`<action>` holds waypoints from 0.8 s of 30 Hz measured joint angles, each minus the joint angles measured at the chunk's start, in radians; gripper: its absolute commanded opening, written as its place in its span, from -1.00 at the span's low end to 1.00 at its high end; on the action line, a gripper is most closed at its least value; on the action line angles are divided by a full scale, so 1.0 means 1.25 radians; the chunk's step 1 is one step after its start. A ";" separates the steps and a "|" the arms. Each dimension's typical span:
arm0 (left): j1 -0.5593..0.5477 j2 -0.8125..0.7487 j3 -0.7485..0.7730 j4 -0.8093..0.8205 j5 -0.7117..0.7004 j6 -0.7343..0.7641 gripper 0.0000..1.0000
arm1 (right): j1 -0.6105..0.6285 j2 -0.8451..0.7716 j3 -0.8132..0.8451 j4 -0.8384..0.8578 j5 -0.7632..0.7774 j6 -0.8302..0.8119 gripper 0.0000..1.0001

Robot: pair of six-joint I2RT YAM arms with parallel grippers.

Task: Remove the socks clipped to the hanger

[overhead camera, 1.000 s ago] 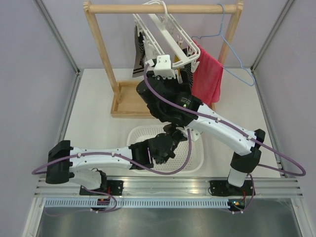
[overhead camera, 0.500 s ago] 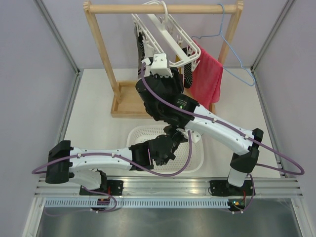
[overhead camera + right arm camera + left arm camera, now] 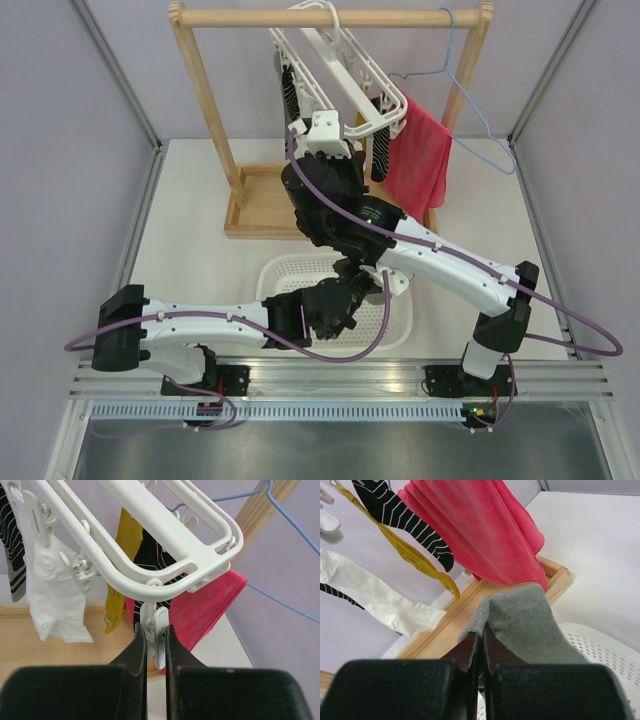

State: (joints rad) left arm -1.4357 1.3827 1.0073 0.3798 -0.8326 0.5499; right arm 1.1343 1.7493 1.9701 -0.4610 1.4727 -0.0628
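Observation:
The white hanger point(image 3: 150, 525) hangs from the wooden rail point(image 3: 330, 17). My right gripper point(image 3: 154, 630) is shut on one of its dangling clips point(image 3: 159, 635); nothing is seen hanging from that clip. A white sock point(image 3: 55, 595), a mustard yellow sock point(image 3: 122, 565) and a black-and-white striped sock point(image 3: 150, 555) hang clipped to the hanger. My left gripper point(image 3: 482, 630) is shut on a grey sock point(image 3: 525, 620), which drapes over its fingers above the white basket point(image 3: 605, 655). In the top view the left gripper point(image 3: 345, 300) sits low over the basket point(image 3: 400, 310), under the right arm.
A red towel point(image 3: 420, 150) hangs on a thin blue wire hanger point(image 3: 470, 100) to the right of the socks. The wooden rack's posts and tray base point(image 3: 250, 205) stand behind the basket. Grey walls close in both sides.
My right gripper has gone from open to shut on the hanger clip, after moving up slightly. The hanger has swung a little. My left gripper still holds the grey sock.

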 measured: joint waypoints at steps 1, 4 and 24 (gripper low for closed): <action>0.000 0.000 0.000 0.000 0.000 0.000 -0.95 | 0.000 -0.005 -0.006 0.007 0.000 -0.004 -0.99; 0.000 0.000 0.000 0.000 -0.001 0.000 -0.95 | 0.000 -0.027 -0.024 0.027 -0.001 -0.010 -0.89; 0.028 -0.113 -0.047 -0.166 0.093 -0.163 -0.95 | 0.001 -0.321 -0.283 0.031 -0.178 0.131 0.96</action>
State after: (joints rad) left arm -1.4010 1.2419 0.9485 0.1722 -0.7162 0.3458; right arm 1.1355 1.3476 1.6165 -0.4221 1.2503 0.1005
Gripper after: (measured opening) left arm 0.028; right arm 0.980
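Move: The left hand already holds the grey sock, free of its clip. The basket's middle lies roughly 27 cm below that hand, 5 cm to its left and 3 cm back. The right fingertips are still shut on the emptied clip at the hanger's near end. From them the black striped sock hangs about 9 cm ahead and 4 cm right, the white sock 4 cm ahead and 7 cm left, and the pink towel some 16 cm ahead and 11 cm right. Backing off to its right and towards the base by about 6 cm in all, the right hand spreads its fingers wide early on and lets go of the empty clip, rolling its left side up and swinging counter-clockwise as it leaves the hanger. The left hand keeps its pinch on the grey sock and, after a pause, eases left and down towards the basket by some 3 cm, starting to tip downward. ##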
